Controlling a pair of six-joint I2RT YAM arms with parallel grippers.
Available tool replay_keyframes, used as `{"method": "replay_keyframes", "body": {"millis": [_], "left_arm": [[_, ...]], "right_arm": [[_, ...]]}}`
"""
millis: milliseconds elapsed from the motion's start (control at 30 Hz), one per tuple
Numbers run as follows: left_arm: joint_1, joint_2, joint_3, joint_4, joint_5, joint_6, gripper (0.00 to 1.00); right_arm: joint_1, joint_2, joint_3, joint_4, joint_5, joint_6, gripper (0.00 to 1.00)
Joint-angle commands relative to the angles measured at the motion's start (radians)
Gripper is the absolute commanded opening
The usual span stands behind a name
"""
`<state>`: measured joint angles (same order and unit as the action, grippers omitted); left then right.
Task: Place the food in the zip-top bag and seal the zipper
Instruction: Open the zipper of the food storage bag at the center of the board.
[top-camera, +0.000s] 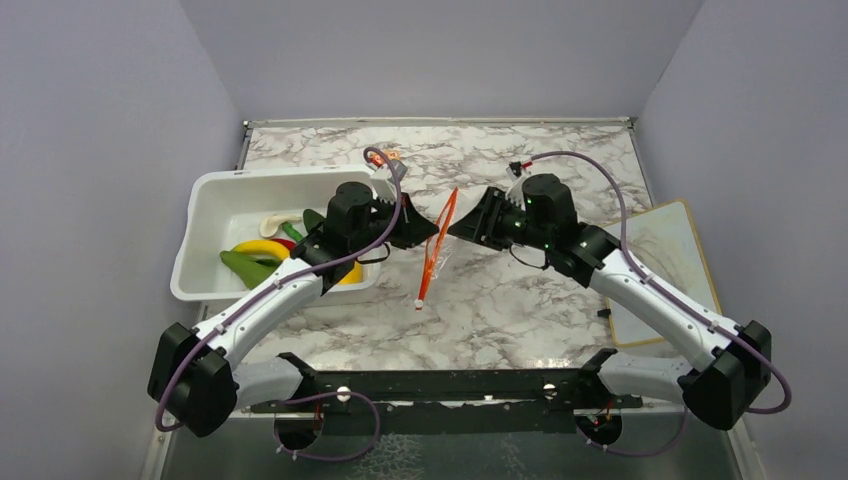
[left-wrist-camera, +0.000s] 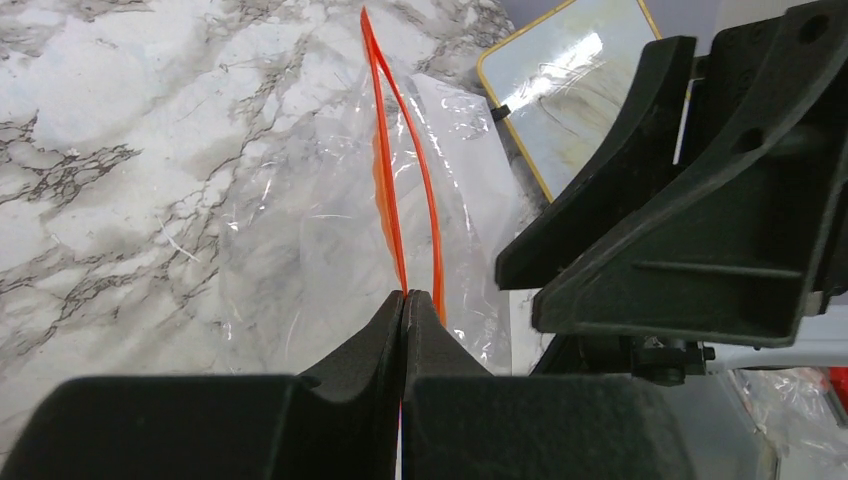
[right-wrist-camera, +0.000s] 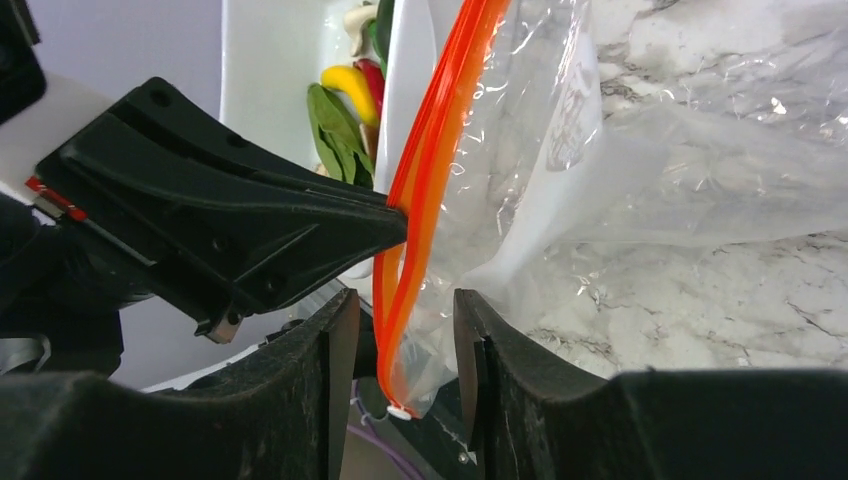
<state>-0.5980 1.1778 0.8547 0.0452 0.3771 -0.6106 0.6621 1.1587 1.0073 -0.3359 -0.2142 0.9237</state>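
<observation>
The clear zip-top bag (left-wrist-camera: 300, 250) hangs above the marble table between my two grippers, and I cannot tell whether anything is inside. Its orange-red zipper (top-camera: 438, 245) runs slanting, the two strips parted along part of their length (left-wrist-camera: 385, 150). My left gripper (left-wrist-camera: 404, 295) is shut on one strip of the zipper. My right gripper (right-wrist-camera: 405, 300) stands open just beside the middle of the zipper, with the white tab (right-wrist-camera: 398, 410) hanging well away from its fingers. The food lies in the white tub (top-camera: 215, 195): a yellow banana (top-camera: 262, 247), a green piece (top-camera: 245, 268) and a red piece (right-wrist-camera: 372, 80).
The white tub stands at the left, close behind my left arm. A flat board with a yellow rim (top-camera: 660, 265) lies at the table's right edge. Grey walls close in the table on three sides. The two gripper heads nearly meet at the table's middle.
</observation>
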Motion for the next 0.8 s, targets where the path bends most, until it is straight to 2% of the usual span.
{"method": "replay_keyframes", "body": {"millis": [0, 267, 467, 767], "left_arm": [[-0.003, 0.006, -0.008, 0.076, 0.027, -0.043, 0.00], [-0.003, -0.002, -0.058, 0.209, 0.126, -0.156, 0.00], [-0.003, -0.015, -0.077, 0.215, 0.124, -0.174, 0.00], [-0.003, -0.020, -0.083, 0.219, 0.106, -0.174, 0.00]], "right_arm": [[0.016, 0.056, 0.038, 0.066, -0.049, 0.024, 0.40], [0.016, 0.125, 0.032, 0.049, 0.020, -0.006, 0.40], [0.016, 0.105, -0.011, 0.040, 0.141, -0.019, 0.38], [0.016, 0.152, 0.001, -0.004, 0.176, -0.032, 0.35]]}}
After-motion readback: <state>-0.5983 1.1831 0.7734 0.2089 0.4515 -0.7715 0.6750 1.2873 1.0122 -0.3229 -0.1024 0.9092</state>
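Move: The right hand's part-open fingers sit just right of the bag's orange zipper, its near lip about 3 cm to their left and 3 cm lower, roughly level fore and aft. The left fingertips, already shut on the other lip, are some 4 cm left of the right hand, with the white bin about 38 cm left, 8 cm farther out and 18 cm below. From the left hand the near lip lies about 1 cm right and 1 cm down. Right hand sinks about 4.5 cm and eases 2.5 cm forward, part-open fingers straddling the free lip; left keeps pinching. ##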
